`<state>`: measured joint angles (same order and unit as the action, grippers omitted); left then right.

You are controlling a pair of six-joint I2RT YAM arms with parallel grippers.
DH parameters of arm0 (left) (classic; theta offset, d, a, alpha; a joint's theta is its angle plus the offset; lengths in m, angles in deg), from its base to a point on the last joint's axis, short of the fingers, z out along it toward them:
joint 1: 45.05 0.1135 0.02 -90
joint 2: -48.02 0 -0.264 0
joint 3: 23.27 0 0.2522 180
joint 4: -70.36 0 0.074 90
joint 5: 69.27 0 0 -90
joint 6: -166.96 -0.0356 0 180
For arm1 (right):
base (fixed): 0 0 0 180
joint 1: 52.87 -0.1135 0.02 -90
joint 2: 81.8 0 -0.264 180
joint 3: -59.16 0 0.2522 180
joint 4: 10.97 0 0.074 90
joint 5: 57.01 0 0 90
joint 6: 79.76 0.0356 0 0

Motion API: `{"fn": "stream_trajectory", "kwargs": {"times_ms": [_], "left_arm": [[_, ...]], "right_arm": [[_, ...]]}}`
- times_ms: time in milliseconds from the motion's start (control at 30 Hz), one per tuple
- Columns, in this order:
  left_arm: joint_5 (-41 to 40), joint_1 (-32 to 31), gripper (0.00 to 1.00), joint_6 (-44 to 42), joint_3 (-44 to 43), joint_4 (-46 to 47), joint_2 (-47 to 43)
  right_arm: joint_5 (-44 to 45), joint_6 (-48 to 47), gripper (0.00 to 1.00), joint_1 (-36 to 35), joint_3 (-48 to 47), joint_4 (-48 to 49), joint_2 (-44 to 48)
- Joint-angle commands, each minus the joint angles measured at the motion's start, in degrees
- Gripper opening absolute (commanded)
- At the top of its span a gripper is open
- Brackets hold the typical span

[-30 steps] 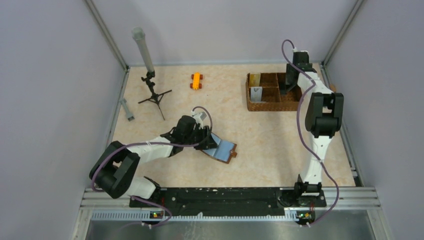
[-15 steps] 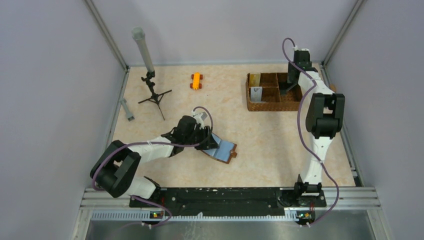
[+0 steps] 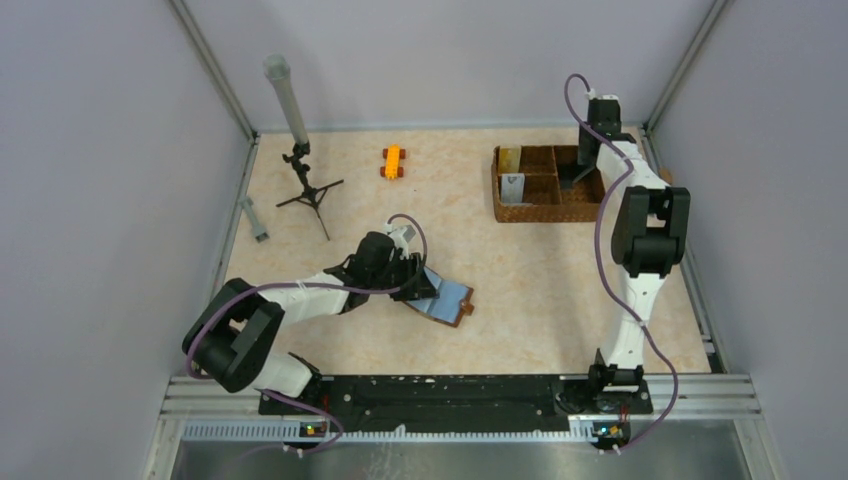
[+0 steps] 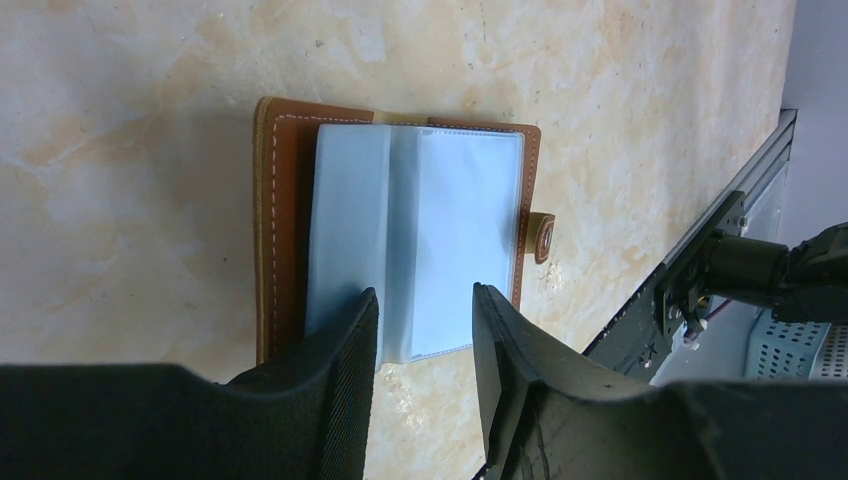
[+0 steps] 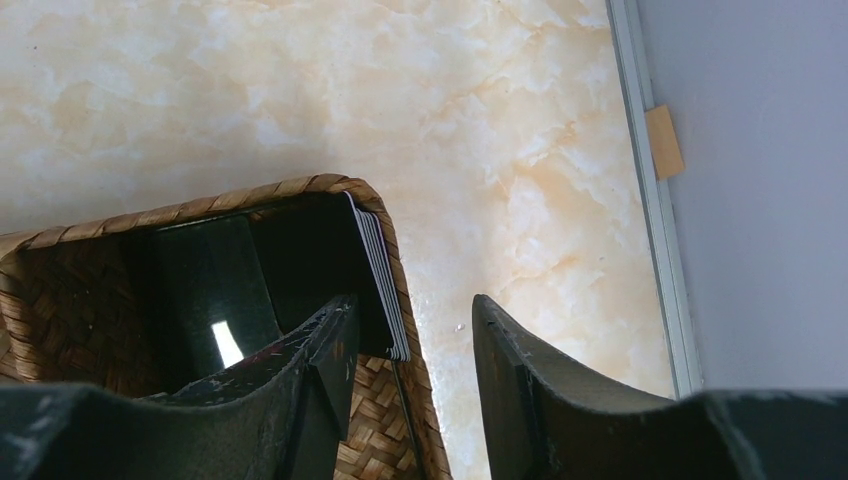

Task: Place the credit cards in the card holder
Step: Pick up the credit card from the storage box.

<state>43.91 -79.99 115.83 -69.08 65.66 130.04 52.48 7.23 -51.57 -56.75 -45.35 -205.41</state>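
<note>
The card holder lies open on the table, brown leather with blue pockets facing up. My left gripper stands open over its near edge; one finger overlaps the blue pocket, and nothing is clamped. My right gripper is down at the woven basket's right compartment, open. One finger is inside and one outside, astride the wall and a stack of dark credit cards leaning on it. Another black card stands deeper in. A gold card and a silver card stand in the left compartments.
An orange toy car sits at the back centre. A black tripod holding a grey tube stands at the back left, with a small grey bar near the left wall. The basket is close to the right rail.
The right gripper's jaws have narrowed around the basket wall and the cards. The left arm and the card holder have not moved.
</note>
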Motion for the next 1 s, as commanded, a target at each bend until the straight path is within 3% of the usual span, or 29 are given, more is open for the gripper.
{"fn": "stream_trajectory", "kwargs": {"times_ms": [0,300,967], "left_arm": [[0.8,-0.3,0.43,0.0,-1.7,2.6,0.1],[1.0,-0.7,0.43,0.1,-1.8,3.0,0.5],[1.0,-0.8,0.43,0.2,-2.2,2.6,0.2]], "right_arm": [[2.0,-0.9,0.46,0.4,-2.9,1.1,3.8],[1.4,-1.0,0.32,0.4,-3.2,0.7,3.8],[-0.3,-0.3,0.15,0.3,-2.8,0.9,5.2]]}}
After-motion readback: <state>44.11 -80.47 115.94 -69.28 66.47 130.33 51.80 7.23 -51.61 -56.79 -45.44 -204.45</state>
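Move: The black credit cards leaning in the far right corner of the storage box lie about 2 cm ahead of the right hand, 2 cm to its left and 3 cm below. A glossy dark card is some 5 cm to its left, level with it and 4 cm below; the white card stands about 19 cm to the left and 6 cm nearer the base. From the left hand, the black cards are roughly 29 cm ahead and 40 cm to the right, about level in height. The black cards' upper edge is closed on by the right gripper: the already half-open fingers narrow steadily to a small gap, the left finger on the cards' face and the right one coming in at the box's right rim. The hand holds its place at first, then, still closing, rises about 1 cm with no real turn of the wrist. ##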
